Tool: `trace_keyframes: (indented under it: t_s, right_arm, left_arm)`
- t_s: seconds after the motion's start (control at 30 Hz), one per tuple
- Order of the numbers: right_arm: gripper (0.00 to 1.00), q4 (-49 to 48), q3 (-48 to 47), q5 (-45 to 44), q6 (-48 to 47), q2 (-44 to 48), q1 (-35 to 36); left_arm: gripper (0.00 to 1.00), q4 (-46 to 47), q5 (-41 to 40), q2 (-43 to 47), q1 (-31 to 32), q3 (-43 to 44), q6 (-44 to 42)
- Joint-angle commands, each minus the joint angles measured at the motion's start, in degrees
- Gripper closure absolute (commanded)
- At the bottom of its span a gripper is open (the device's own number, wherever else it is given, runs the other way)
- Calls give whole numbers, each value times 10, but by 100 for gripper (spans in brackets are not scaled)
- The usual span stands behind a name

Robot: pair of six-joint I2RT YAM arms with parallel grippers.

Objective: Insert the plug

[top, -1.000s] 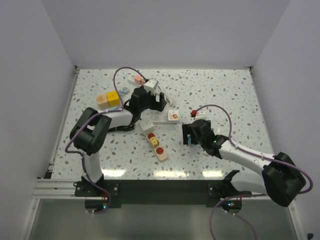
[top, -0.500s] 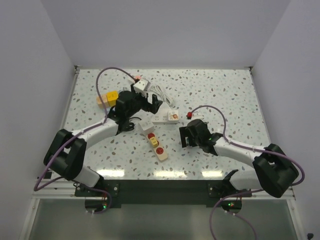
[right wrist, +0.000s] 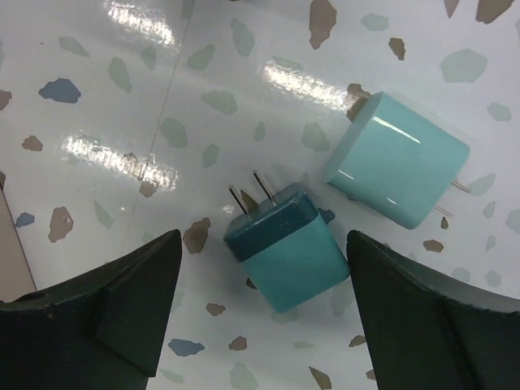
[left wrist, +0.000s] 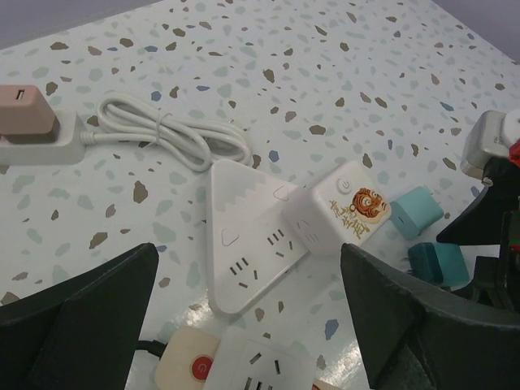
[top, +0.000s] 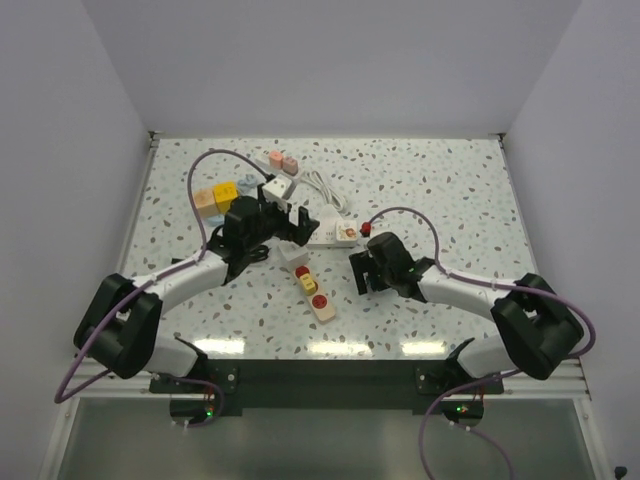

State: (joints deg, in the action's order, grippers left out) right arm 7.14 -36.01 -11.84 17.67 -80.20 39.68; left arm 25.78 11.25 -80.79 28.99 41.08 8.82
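A two-tone teal plug (right wrist: 284, 248) lies flat on the table, prongs pointing up-left, between the wide-apart fingers of my right gripper (right wrist: 262, 237), which is open and not touching it. A lighter teal plug (right wrist: 398, 171) lies just beyond. My left gripper (left wrist: 248, 252) is open above a white triangular power strip (left wrist: 244, 244) with free sockets. A white cube adapter with a tiger sticker (left wrist: 341, 215) sits in the strip's end. From above, the left gripper (top: 275, 222) and right gripper (top: 366, 270) flank the strip (top: 322, 236).
A cream power strip with red buttons (top: 311, 288) lies in front of the white one. A coiled white cable (left wrist: 171, 134) runs to a strip with a pink plug (left wrist: 24, 114). Yellow and tan cubes (top: 216, 196) sit at back left.
My left arm has swung up and left and its jaws opened wider. The right gripper slid left over the teal plugs and its jaws narrowed slightly.
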Motion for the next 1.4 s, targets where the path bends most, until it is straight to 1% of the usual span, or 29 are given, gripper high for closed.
trace_keyframes:
  t_s: [0.0,0.03,0.13,0.43,0.57,0.6,0.7,0.73,0.8,0.83,0.93,1.03,1.1,1.27,1.37]
  right_arm:
    - [15,-13,-20,55,-33,-12,-1]
    - [16,-20,-20,76,-37,-14,-1]
    - [17,-23,-20,92,-44,-18,0]
    - [18,4,-20,81,-33,6,-1]
    - [33,11,-28,74,-26,-18,-1]
    - [42,12,-31,74,-25,-22,-1]
    - [53,17,-41,75,-27,-39,-1]
    - [60,17,-42,79,-30,-44,0]
    - [68,14,-43,83,-33,-44,-1]
    - [75,8,-43,90,-36,-41,0]
    - [85,0,-45,96,-62,-14,0]
    - [89,-5,-50,104,-103,38,2]
    - [94,-5,-58,97,-126,70,9]
    - [94,-17,-67,104,-186,96,29]
    - [94,-25,-71,83,-225,102,68]
  left_arm:
    - [0,6,23,27,-3,-11,-10]
    - [0,5,26,29,-4,-15,-9]
    - [0,4,28,35,-3,-26,-8]
    - [0,-3,27,42,-3,-34,-7]
    - [0,-13,33,48,-4,-35,-2]
    - [0,-13,34,54,-4,-39,2]
    - [0,-13,36,65,-4,-49,15]
    - [0,-13,36,73,-3,-56,20]
    - [0,-10,39,81,-4,-64,38]
    - [0,-6,43,88,-4,-72,45]
    - [0,18,81,98,-3,-95,76]
    - [0,32,103,100,-3,-112,103]
    - [1,60,132,97,-3,-125,130]
    - [3,112,208,71,-3,-132,179]
    - [4,159,233,58,2,-139,206]
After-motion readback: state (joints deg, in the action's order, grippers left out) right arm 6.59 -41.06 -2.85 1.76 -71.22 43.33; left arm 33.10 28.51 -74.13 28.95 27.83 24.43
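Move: The teal plug the right hand goes for sits almost between its open fingers, about 1 cm back, 1 cm left and 1 cm below. A second teal plug is some 4 cm ahead and 3 cm right; the tiger cube 10 cm ahead, 6 cm left; the socket strip about 14 cm left, 3 cm back. From the left hand, the strip is roughly 13 cm back, 1 cm right and 15 cm below, its white cube 6 cm back, 3 cm left. The teal plug is pinched by the right fingers, which first ease about 2 cm left and slightly down, then close on its sides. The right hand lifts it some 9 cm, drifting left towards the socket strip's side while turning about 20 degrees counter-clockwise and tipping its fingers up. Meanwhile the open, empty left hand draws back about 9 cm over the white cube towards the strip, sinking slightly and swinging clockwise. ##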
